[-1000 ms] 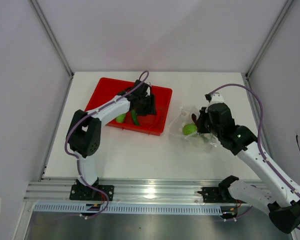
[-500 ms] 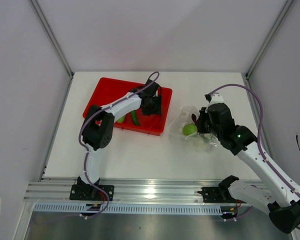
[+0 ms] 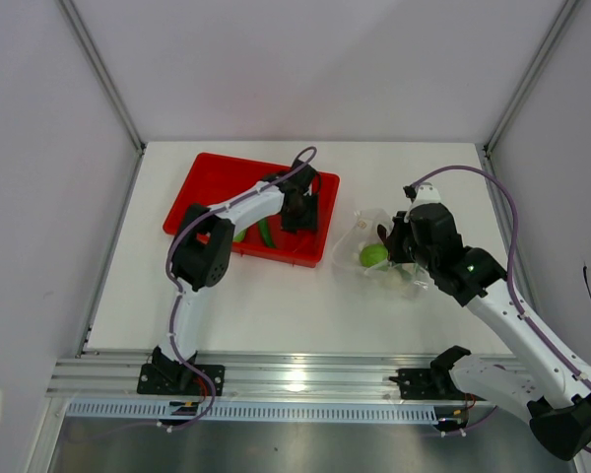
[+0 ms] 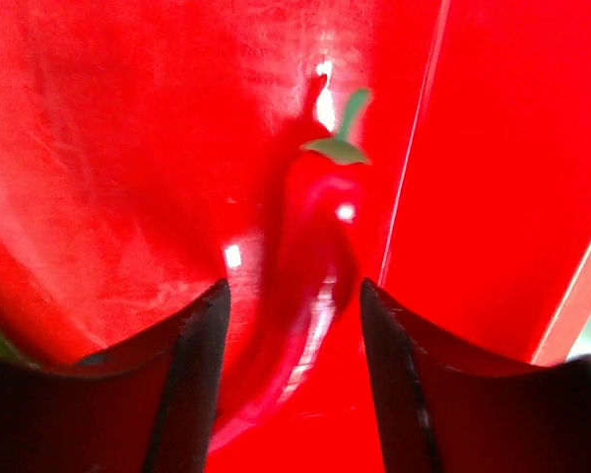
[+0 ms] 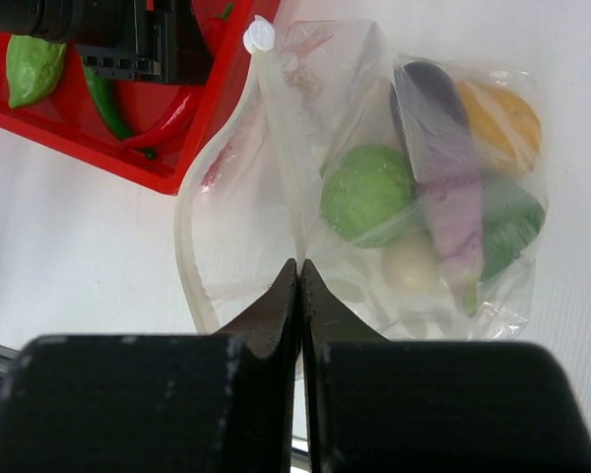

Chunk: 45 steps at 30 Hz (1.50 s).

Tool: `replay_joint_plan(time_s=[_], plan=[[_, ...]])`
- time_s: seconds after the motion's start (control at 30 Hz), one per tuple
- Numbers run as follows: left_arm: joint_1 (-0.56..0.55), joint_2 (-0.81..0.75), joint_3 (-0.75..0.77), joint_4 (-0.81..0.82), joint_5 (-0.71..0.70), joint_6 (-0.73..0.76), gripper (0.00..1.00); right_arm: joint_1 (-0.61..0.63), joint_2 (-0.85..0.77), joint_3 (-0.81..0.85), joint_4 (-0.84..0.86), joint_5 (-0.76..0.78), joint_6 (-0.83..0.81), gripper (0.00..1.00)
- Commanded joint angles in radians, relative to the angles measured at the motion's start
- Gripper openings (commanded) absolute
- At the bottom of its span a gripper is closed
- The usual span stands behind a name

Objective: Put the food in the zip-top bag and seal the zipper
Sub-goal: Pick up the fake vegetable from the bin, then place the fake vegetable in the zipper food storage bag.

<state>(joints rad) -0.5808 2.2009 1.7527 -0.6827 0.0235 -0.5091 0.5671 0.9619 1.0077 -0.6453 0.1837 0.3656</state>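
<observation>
My left gripper (image 4: 294, 288) is open low in the red tray (image 3: 212, 182), its fingers on either side of the red chili (image 4: 310, 256) by the tray's right wall; from above it (image 3: 300, 210) sits at the tray's right end. My right gripper (image 5: 299, 266) is shut on the open lip of the clear zip-top bag (image 5: 236, 227), along the zipper strip (image 5: 279, 148). The bag (image 3: 374, 258) holds a green round piece (image 5: 366, 192), the purple eggplant (image 5: 435, 148), the yellow lemon (image 5: 499, 118), the white ball (image 5: 411, 264) and a green vegetable (image 5: 512, 225).
A light green vegetable (image 5: 34, 64) and a long dark green one (image 5: 106, 99) lie in the tray left of the chili. A white tab (image 5: 259, 37) sits at the bag's far corner. Frame posts and walls stand at both sides.
My left gripper has moved down at the tray's right end, over the red chili. The right arm and the bag have not moved.
</observation>
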Motion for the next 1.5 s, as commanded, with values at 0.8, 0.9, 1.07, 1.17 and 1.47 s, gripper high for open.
replay_joint_plan(time_s=[0.8,0.9,1.07,1.17,1.47], plan=[[0.03,-0.487,-0.15,0.115,0.219,-0.019,0.01,-0.004,-0.008,-0.004,0.044,-0.009,0.022,0.0],[0.03,-0.529,-0.192,0.161,0.392,-0.048,0.01,-0.004,-0.005,-0.003,0.045,-0.007,0.018,0.0],[-0.004,-0.549,-0.288,0.242,0.668,-0.063,0.01,-0.003,0.001,-0.004,0.049,-0.003,0.012,0.0],[-0.068,-0.546,-0.277,0.151,0.572,0.044,0.0,-0.004,0.014,-0.001,0.055,-0.007,0.009,0.0],[-0.145,-0.523,-0.297,0.1,0.693,0.046,0.01,-0.003,0.02,-0.009,0.078,-0.041,-0.016,0.0]])
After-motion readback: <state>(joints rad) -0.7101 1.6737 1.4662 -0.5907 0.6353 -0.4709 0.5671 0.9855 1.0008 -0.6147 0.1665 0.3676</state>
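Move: The red chili, the fake vegetable to be taken, lies between the left hand's open fingers, its middle about 2 cm back from the hand point and 1 cm below. From that hand the green chili is some 10 cm left and 1 cm back, the bin's right wall about 6 cm right and level, and the bag about 17 cm right, 6 cm back and some 5 cm higher. From the right hand the red chili lies roughly 10 cm ahead, 17 cm left and 20 cm below. The left hand stays low in the bin while its fingers close and pinch the red chili across its body, then lifts it about 20 cm almost straight up, clear of the bin. It then draws back some 16 cm and drifts right towards the right gripper, sinking slightly, as the wrist swings the fingertips out to the right and turns clockwise by roughly 30 degrees, the grip kept; the right hand stays nearly in place, still pinching the bag's edge. ##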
